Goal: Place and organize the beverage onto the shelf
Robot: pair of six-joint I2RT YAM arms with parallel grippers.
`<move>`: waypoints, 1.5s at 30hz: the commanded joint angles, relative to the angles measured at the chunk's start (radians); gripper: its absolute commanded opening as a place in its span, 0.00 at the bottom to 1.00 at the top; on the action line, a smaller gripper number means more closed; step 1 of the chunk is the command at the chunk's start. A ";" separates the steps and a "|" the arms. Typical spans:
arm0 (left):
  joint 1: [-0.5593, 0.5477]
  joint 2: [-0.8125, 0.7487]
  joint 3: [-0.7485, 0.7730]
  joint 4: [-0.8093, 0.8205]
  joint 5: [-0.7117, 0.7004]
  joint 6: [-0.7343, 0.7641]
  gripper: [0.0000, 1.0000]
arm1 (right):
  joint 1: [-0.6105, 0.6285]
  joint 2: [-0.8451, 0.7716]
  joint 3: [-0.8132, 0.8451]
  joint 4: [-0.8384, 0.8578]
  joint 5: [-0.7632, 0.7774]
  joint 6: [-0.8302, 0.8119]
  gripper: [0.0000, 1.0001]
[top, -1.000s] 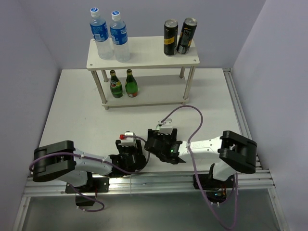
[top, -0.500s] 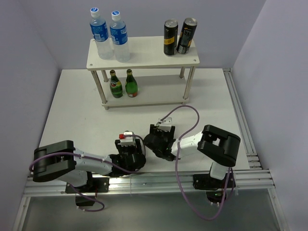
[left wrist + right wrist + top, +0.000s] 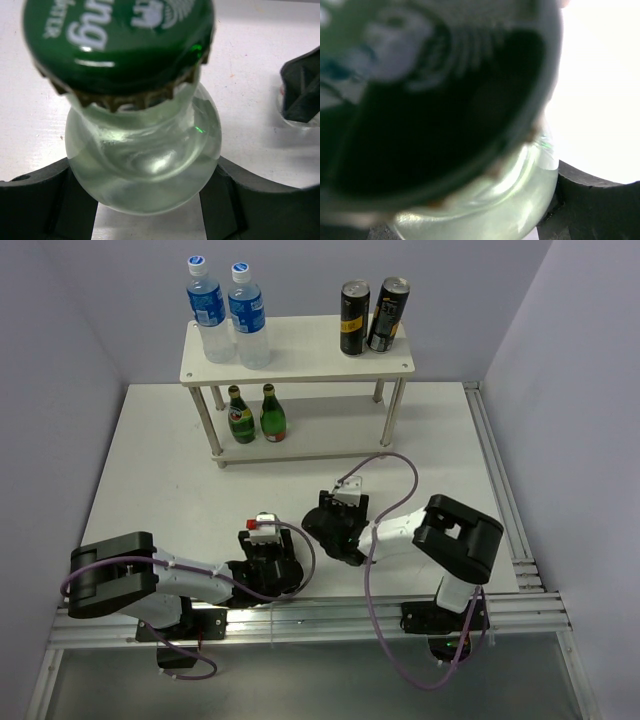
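Each gripper has a clear glass bottle with a green cap. The left wrist view shows one bottle [image 3: 142, 165] upright between the dark fingers [image 3: 40, 200] of my left gripper [image 3: 145, 202], which is shut on its shoulder. The other bottle [image 3: 485, 210] fills the right wrist view, with my right gripper [image 3: 480, 222] shut on it. From above, both grippers [image 3: 268, 565] [image 3: 335, 525] sit side by side at the near table edge and hide their bottles. The cream shelf [image 3: 300, 350] stands at the back, with two blue-labelled plastic bottles [image 3: 228, 312] on top and two dark green bottles [image 3: 255, 415] below.
Two dark cans [image 3: 370, 316] stand on the right of the shelf's top board. A metal rail [image 3: 500, 490] runs along the table's right edge. Pale grey walls close in the back and both sides. A purple cable [image 3: 385, 465] loops over the right arm.
My right gripper has closed from wide open onto its clear glass bottle, and the right arm has folded in and shifted slightly left and back. The left gripper has not moved.
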 commanded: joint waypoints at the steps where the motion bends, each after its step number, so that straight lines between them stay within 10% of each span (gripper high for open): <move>1: -0.003 -0.018 0.016 -0.027 -0.037 -0.045 0.00 | -0.030 -0.143 0.055 -0.046 0.088 -0.019 0.00; 13: -0.003 -0.039 0.014 -0.029 -0.023 -0.032 0.00 | -0.222 -0.283 0.192 0.038 -0.090 -0.266 0.00; 26: -0.003 -0.051 0.013 -0.030 -0.014 -0.021 0.00 | -0.464 -0.015 0.497 0.038 -0.322 -0.305 0.00; 45: -0.005 -0.041 0.003 0.009 0.003 -0.006 0.00 | -0.536 0.215 0.655 0.087 -0.250 -0.404 0.00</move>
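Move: The right hand already grips a clear bottle; its spot at the right end of the lower shelf lies about 22 cm ahead, 6 cm right and roughly 3 cm higher. The front right post's foot is some 17 cm ahead and 9 cm right, and the nearer green bottle about 20 cm ahead and 16 cm left. From the left hand, still holding the other clear bottle, that spot is about 30 cm ahead and 24 cm right. Right hand lifts its clear bottle about 12 cm, swings 20 forward, sinking towards the lower shelf's right end. ##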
